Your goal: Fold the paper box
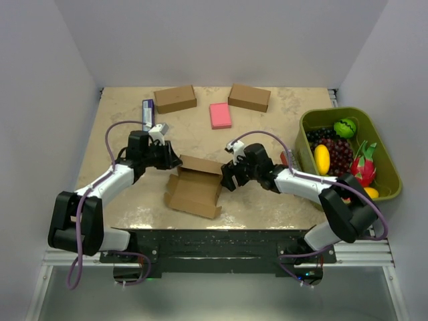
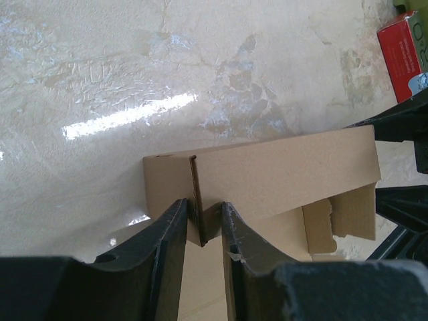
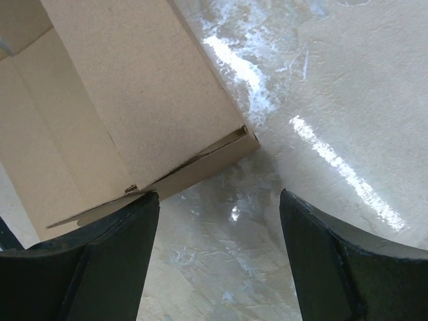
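Observation:
The paper box (image 1: 195, 187) is a brown cardboard mailer, partly folded, lying in the middle of the table with its back wall raised. My left gripper (image 1: 175, 160) is at the box's far left corner. In the left wrist view it (image 2: 202, 212) is shut on the upright corner flap of the box (image 2: 281, 170). My right gripper (image 1: 227, 179) is at the box's right side. In the right wrist view it (image 3: 217, 204) is open, with the box's corner (image 3: 154, 114) just above its left finger (image 3: 127, 234) and bare table between the fingers.
Two ready-made brown boxes (image 1: 175, 99) (image 1: 249, 97) and a pink pad (image 1: 220, 115) lie at the back. A blue packet (image 1: 148, 114) lies back left. A green basket (image 1: 388, 154) of toy fruit stands right. A red carton (image 2: 401, 53) shows in the left wrist view.

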### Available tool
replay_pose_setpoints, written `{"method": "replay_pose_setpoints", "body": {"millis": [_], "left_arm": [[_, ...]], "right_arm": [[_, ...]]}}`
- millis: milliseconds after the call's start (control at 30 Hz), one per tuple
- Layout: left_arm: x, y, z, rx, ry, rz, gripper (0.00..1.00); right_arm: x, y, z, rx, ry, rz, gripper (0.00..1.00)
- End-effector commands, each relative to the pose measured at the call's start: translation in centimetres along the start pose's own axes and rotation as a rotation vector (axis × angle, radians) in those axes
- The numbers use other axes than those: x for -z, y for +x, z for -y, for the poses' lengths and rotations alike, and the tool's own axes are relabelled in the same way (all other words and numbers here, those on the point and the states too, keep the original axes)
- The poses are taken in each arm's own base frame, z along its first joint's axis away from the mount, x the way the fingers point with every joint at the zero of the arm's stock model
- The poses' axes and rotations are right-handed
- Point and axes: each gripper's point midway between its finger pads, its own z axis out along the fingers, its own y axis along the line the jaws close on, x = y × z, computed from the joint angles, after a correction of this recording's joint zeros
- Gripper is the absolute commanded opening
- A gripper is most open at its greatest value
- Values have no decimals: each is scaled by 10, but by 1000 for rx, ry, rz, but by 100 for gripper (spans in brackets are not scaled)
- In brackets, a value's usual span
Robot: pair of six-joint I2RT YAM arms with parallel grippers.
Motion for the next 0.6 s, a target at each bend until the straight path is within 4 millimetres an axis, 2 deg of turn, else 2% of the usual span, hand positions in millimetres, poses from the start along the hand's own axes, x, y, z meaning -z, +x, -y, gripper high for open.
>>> {"method": "replay_pose_setpoints", "body": {"millis": [0,300,367,567], "left_arm": [[-2,18,1,3,17,-81,30],[-2,16,3,3,27,-76,30],[-2,16,2,6,27,-77,30],[-2,17,3,8,30,-78,29]], "right_arm": [[2,-31,-28,81,-107,130,80],[4,-15,-48,75,-133,97,85],[4,-13,-50,72,-129,90,96],[10,-10,-58,64,-129,106,99]]}}
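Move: The right end of the paper box's raised side sits just off the right fingertips, roughly 2 cm ahead and 2 cm left, about level. The box's open panel spreads about 12 cm to this hand's left, 4 cm back and 4 cm lower; the red carton stands some 22 cm right and 6 cm ahead, 3 cm lower. The left hand already pinches the raised side's left corner; the right end lies about 15 cm to its right and 5 cm back. With the raised side's right end between its spread fingers, the right hand drags that end back about 4 cm and some 2 cm left, turning slightly counter-clockwise while its fingers open from mostly to nearly fully wide. The left hand stays put and keeps its pinch on the left corner, which serves as the pivot. ##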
